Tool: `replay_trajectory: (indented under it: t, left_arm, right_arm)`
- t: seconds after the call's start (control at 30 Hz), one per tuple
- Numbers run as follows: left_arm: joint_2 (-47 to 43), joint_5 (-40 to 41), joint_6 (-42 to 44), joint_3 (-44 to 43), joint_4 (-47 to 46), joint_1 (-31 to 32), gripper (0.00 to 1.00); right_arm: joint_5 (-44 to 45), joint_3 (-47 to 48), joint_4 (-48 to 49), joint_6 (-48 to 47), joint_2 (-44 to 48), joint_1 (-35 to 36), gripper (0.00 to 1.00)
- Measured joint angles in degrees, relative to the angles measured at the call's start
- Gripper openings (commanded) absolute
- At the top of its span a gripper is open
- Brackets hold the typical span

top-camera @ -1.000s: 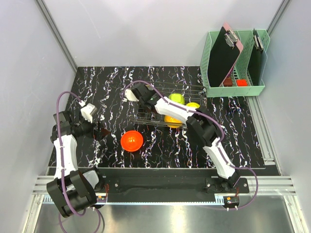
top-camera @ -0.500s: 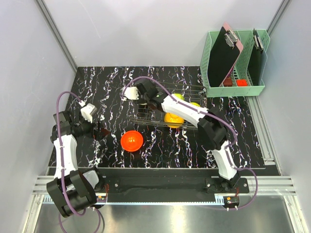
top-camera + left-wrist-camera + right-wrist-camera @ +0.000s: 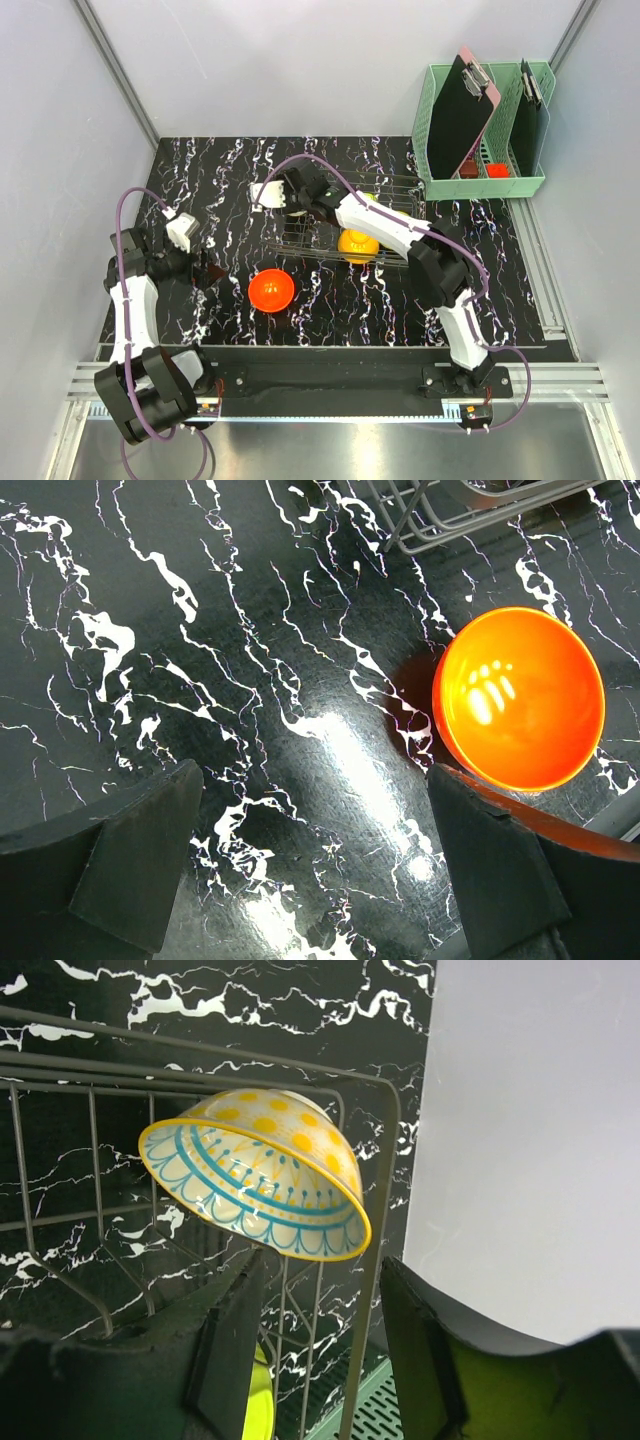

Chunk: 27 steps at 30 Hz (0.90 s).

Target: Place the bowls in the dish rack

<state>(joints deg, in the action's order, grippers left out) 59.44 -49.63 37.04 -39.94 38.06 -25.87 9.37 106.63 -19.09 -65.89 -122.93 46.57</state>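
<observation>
A cream-white bowl [image 3: 255,1185] with yellow dots and a teal pattern sits tilted on its side at the left end of the wire dish rack [image 3: 385,1160]. In the top view this bowl [image 3: 266,192] lies at the rack's [image 3: 395,183] left end. My right gripper [image 3: 320,1350] [image 3: 286,196] stands open just below it, apart from it, with a rack wire between its fingers. An orange bowl [image 3: 357,245] and a yellow-green bowl [image 3: 399,215] sit in the rack. A red-orange bowl [image 3: 271,290] [image 3: 520,710] stands on the table. My left gripper [image 3: 315,865] [image 3: 205,270] is open and empty beside it.
A mint-green plastic basket [image 3: 480,185] holding clipboards [image 3: 462,115] stands at the back right, just beyond the rack. Grey walls close in the black marbled table [image 3: 200,190] on the left, back and right. A lime bowl edge [image 3: 255,1400] shows under the right gripper.
My right gripper has opened and let go of the cream-white bowl, which now rests tilted at the rack's left end. The right arm's elbow has swung right. The left arm has not moved.
</observation>
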Motion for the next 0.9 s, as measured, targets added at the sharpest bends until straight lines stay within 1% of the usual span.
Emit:
replay_trajectory:
  t: [0.27, 0.6, 0.63, 0.67, 0.73, 0.77, 0.87, 0.9]
  left_arm:
    - [1.2, 0.2, 0.0, 0.0, 0.0, 0.0, 0.99]
    - [1.5, 0.2, 0.0, 0.0, 0.0, 0.0, 0.99]
    - [1.7, 0.2, 0.0, 0.0, 0.0, 0.0, 0.99]
    - [1.8, 0.2, 0.0, 0.0, 0.0, 0.0, 0.99]
    - [1.8, 0.2, 0.0, 0.0, 0.0, 0.0, 0.99]
    - [1.8, 0.2, 0.0, 0.0, 0.0, 0.0, 0.99]
    - [1.8, 0.2, 0.0, 0.0, 0.0, 0.0, 0.99]
    - [1.8, 0.2, 0.0, 0.0, 0.0, 0.0, 0.99]
  right_arm:
    - [-2.2, 0.6, 0.5, -2.4, -2.8, -0.7, 0.51]
    - [-3.9, 0.6, 3.5, -5.7, -4.2, -0.8, 0.37]
    - [-4.1, 0.6, 3.8, -6.1, -4.5, -0.9, 0.35]
    - [-4.2, 0.6, 4.0, -6.4, -4.7, -0.9, 0.29]
    - [-4.5, 0.6, 4.0, -8.8, -5.2, -0.9, 0.22]
    - [-4.5, 0.6, 4.0, -9.4, -5.5, -1.0, 0.14]
    - [-4.5, 0.6, 4.0, -11.0, -6.3, -1.1, 0.02]
    - [-4.5, 0.6, 4.0, -11.3, -6.5, -1.1, 0.0]
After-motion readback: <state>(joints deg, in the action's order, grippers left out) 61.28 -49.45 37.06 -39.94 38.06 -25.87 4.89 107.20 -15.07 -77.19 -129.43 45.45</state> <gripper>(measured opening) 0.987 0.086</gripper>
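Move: The patterned bowl leans in the rack roughly 4 cm to the right hand's left, 2 cm ahead and 7 cm below. From that hand the lime bowl stands some 16 cm right and 3 cm back, the orange bowl about 15 cm right and 10 cm back, both roughly 9 cm lower. From the left hand the patterned bowl lies about 18 cm ahead, 18 cm right and 4 cm below. The right hand sinks about 5 cm, edging forward-left towards the patterned bowl's open side, fingers closing nearly shut. ##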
